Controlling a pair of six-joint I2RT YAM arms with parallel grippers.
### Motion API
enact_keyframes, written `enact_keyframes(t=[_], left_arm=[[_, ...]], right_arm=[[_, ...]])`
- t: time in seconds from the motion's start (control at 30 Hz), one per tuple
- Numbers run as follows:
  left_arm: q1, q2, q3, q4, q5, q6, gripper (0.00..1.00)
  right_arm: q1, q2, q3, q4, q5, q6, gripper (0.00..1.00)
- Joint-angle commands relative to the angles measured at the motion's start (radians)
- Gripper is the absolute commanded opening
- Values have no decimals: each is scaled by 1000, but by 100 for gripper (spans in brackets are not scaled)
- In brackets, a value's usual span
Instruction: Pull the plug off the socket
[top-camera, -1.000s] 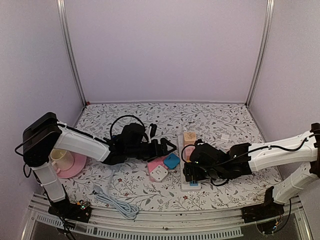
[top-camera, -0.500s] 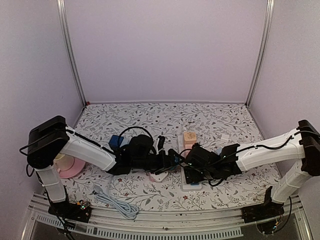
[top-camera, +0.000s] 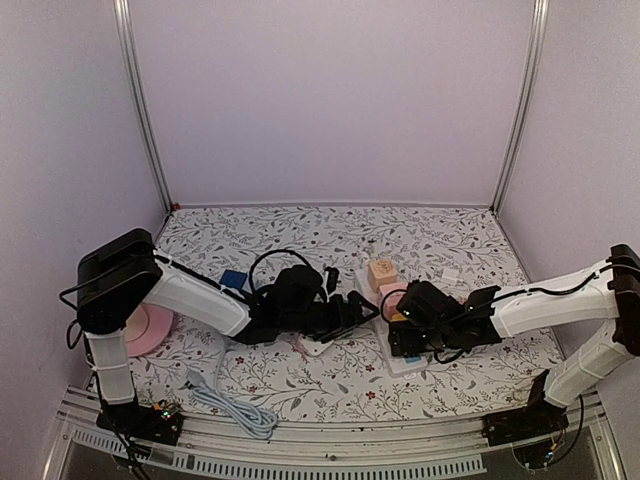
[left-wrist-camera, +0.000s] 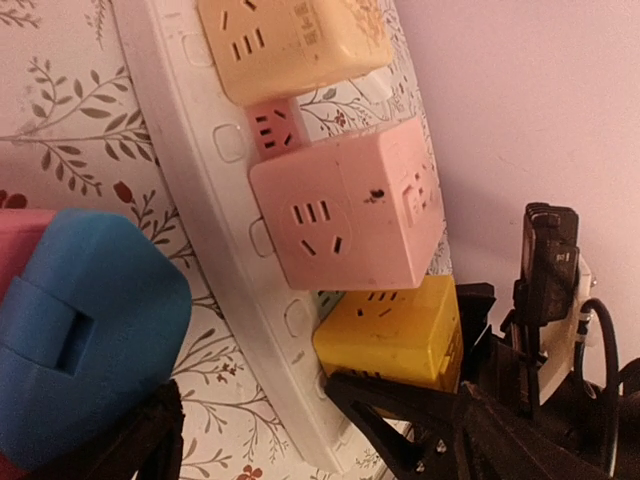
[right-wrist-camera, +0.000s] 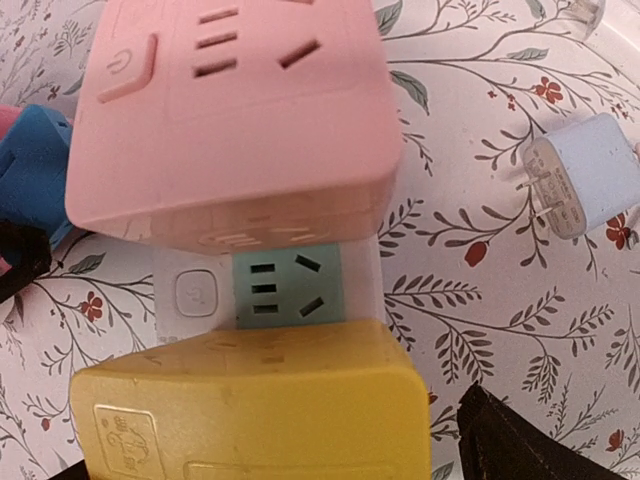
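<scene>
The socket is a white power strip (left-wrist-camera: 190, 190) (top-camera: 372, 340) lying on the floral table. Three cube plugs sit in it: beige (left-wrist-camera: 290, 40), pink (left-wrist-camera: 350, 210) (right-wrist-camera: 230, 120) and yellow (left-wrist-camera: 395, 330) (right-wrist-camera: 250, 410) (top-camera: 399, 314). My right gripper (top-camera: 408, 335) is open, with the yellow plug between its jaws. Its right finger (right-wrist-camera: 520, 445) stands a little apart from the plug's side. My left gripper (left-wrist-camera: 280, 435) (top-camera: 352, 312) is open wide across the strip's near end.
A loose blue cube (left-wrist-camera: 80, 330) lies just left of the strip. A white cube (top-camera: 315, 348) shows under my left arm. Another blue cube (top-camera: 233, 280), a pink saucer (top-camera: 150, 330) and a coiled grey cable (top-camera: 232, 402) lie left. A small white charger (right-wrist-camera: 585, 185) lies right.
My left arm has reached right, up to the strip. My right gripper has shifted right along the strip, and the pink and yellow plugs now show.
</scene>
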Motion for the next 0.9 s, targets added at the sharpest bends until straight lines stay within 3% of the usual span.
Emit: enact_keyframes(t=[0.0, 0.2, 0.53, 0.7, 0.87], left_arm=[[31, 56, 33, -153, -37, 63, 94], [-14, 49, 83, -162, -24, 44, 91], [-42, 94, 109, -124, -14, -12, 79], [-44, 124, 141, -142, -28, -22, 75], [-41, 141, 157, -154, -42, -21, 68]], right_arm=[[-24, -60, -38, 103, -25, -16, 92], [-50, -63, -53, 205, -66, -58, 90], [-111, -73, -95, 269, -184, -78, 70], [-209, -153, -190, 389, -370, -68, 61], [-274, -188, -255, 502, -522, -36, 60]])
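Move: The yellow plug stands between the right hand's open fingers, its middle about 2 cm ahead of the hand point, 1 cm to the left and level with it. The pink plug is about 9 cm ahead of the right hand and 2 cm left, the blue plug some 12 cm to its left and 1 cm ahead. From the left hand, the white strip's middle lies roughly 5 cm right and 6 cm lower, straight across, with the yellow plug 8 cm right, 2 cm back and 4 cm lower. Forward and up, some 3 cm in all, the right hand centres itself over the yellow plug and closes its fingers to pinch the plug's sides, rolling about 25 degrees so its left side rises. The left hand sinks about 4 cm and eases 2 cm right towards the strip's left edge, its fingers partly closing but still apart. ##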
